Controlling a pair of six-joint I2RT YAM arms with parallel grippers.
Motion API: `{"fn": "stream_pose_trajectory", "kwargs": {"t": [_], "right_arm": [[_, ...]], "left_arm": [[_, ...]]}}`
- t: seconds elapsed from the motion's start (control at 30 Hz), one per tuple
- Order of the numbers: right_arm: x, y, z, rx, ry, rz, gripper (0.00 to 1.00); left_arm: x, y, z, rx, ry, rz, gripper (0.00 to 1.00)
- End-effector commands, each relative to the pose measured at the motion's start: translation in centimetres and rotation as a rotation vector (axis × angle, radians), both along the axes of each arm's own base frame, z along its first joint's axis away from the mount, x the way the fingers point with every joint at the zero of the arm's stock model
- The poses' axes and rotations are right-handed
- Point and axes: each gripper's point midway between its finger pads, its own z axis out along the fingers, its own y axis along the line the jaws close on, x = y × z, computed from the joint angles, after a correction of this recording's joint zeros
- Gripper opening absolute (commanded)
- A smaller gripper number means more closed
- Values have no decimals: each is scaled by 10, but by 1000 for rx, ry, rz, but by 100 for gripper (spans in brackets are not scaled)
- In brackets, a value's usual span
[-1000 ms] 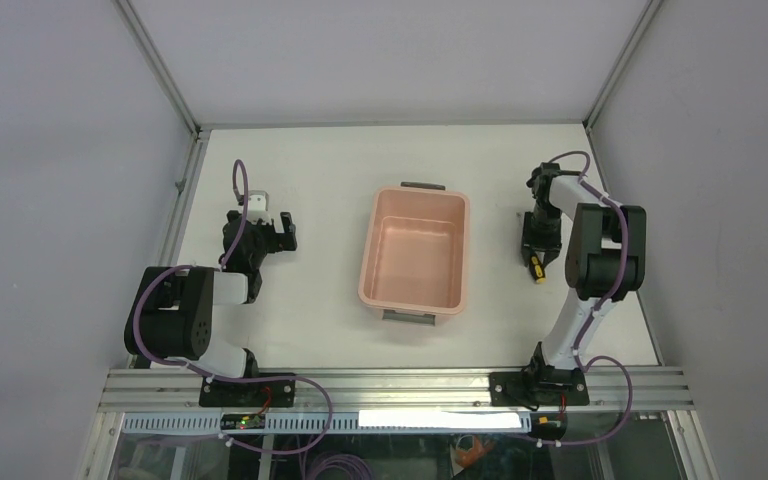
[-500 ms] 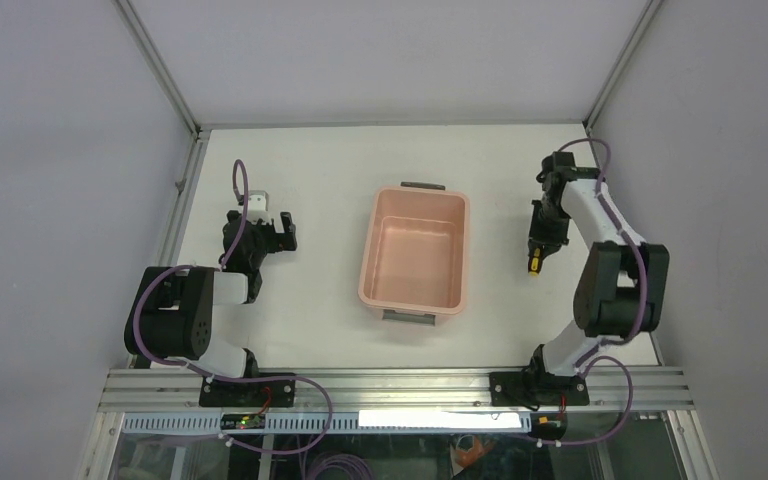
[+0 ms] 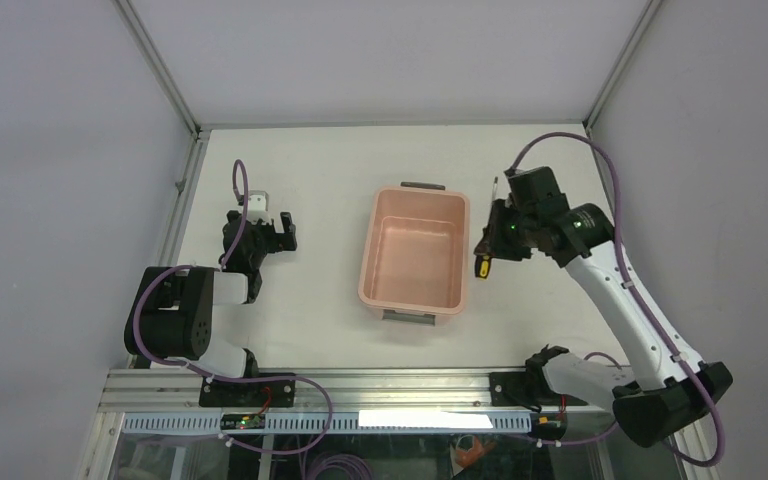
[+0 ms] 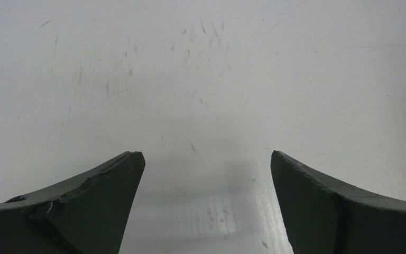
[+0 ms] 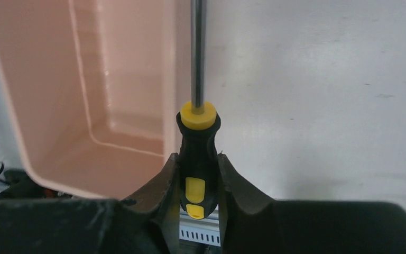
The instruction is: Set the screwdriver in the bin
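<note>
The screwdriver [image 3: 483, 262] hangs just outside the right rim of the salmon-pink bin [image 3: 415, 255], lifted off the table, with its black-and-yellow handle toward the near edge and its thin shaft pointing away. My right gripper [image 3: 494, 240] is shut on the handle. In the right wrist view both fingers press the handle [image 5: 198, 151] of the screwdriver, my right gripper [image 5: 198, 165] is closed round it, and the bin [image 5: 84, 95] lies to its left, nothing inside it. My left gripper [image 3: 271, 226] rests open over bare table at the left, its jaws [image 4: 206, 156] wide apart around nothing.
The bin has a dark grey handle on its far end [image 3: 423, 186] and one on its near end [image 3: 408, 317]. An aluminium rail [image 3: 390, 385] runs along the near table edge. Grey walls with metal posts [image 3: 160, 70] close in the left, back and right.
The right arm has lifted the screwdriver off the table at the right and carried it left, up to the bin's right rim. The left arm has not moved.
</note>
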Motion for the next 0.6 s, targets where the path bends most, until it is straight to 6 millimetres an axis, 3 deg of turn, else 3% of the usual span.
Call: {"fn": "stream_pose_trajectory", "kwargs": {"t": [0.0,0.1,0.2,0.3,0.37,0.57], "right_arm": [[8,70,25,176,-117,60,0],[9,117,19,205,-127,153,0],[18,147,2,156,-105,196,0],[26,166,-28,98,-45,214,0],[30,171,-48,63,-15,209,0],[35,159,-107,-104,84,149,2]], "left_arm": [[12,-7,22,-20,-84,-14,99],[12,-7,23,-21,-85,-16,99],[12,-7,23,-21,-84,-15,99],[12,-6,23,-21,-84,-14,99],[12,-7,23,-21,-85,-15,99],[12,-6,22,-21,-84,-14,99]]}}
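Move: The right hand already holds the screwdriver high beside the bin, blade pointing forward. The bin's middle is some 15 cm to its left, 8 cm farther out and 15 cm below. The bin's near handle lies about 16 cm left and 8 cm back, its far handle about 15 cm left and 22 cm ahead, both some 10 cm lower. From the idle left hand the bin's middle is roughly 33 cm right and 8 cm back, near its height. Keeping its grip on the screwdriver's handle, the right hand swings quickly left by about 15 cm, over the bin's right-hand rim and in above the bin, the wrist turning counter-clockwise by some 10 to 15 degrees. Partway across, after barely rising, it starts to sink and ends dropping nearly straight down towards the bin's floor, about 10 cm lower than it began, with the fingers still shut on the handle. ##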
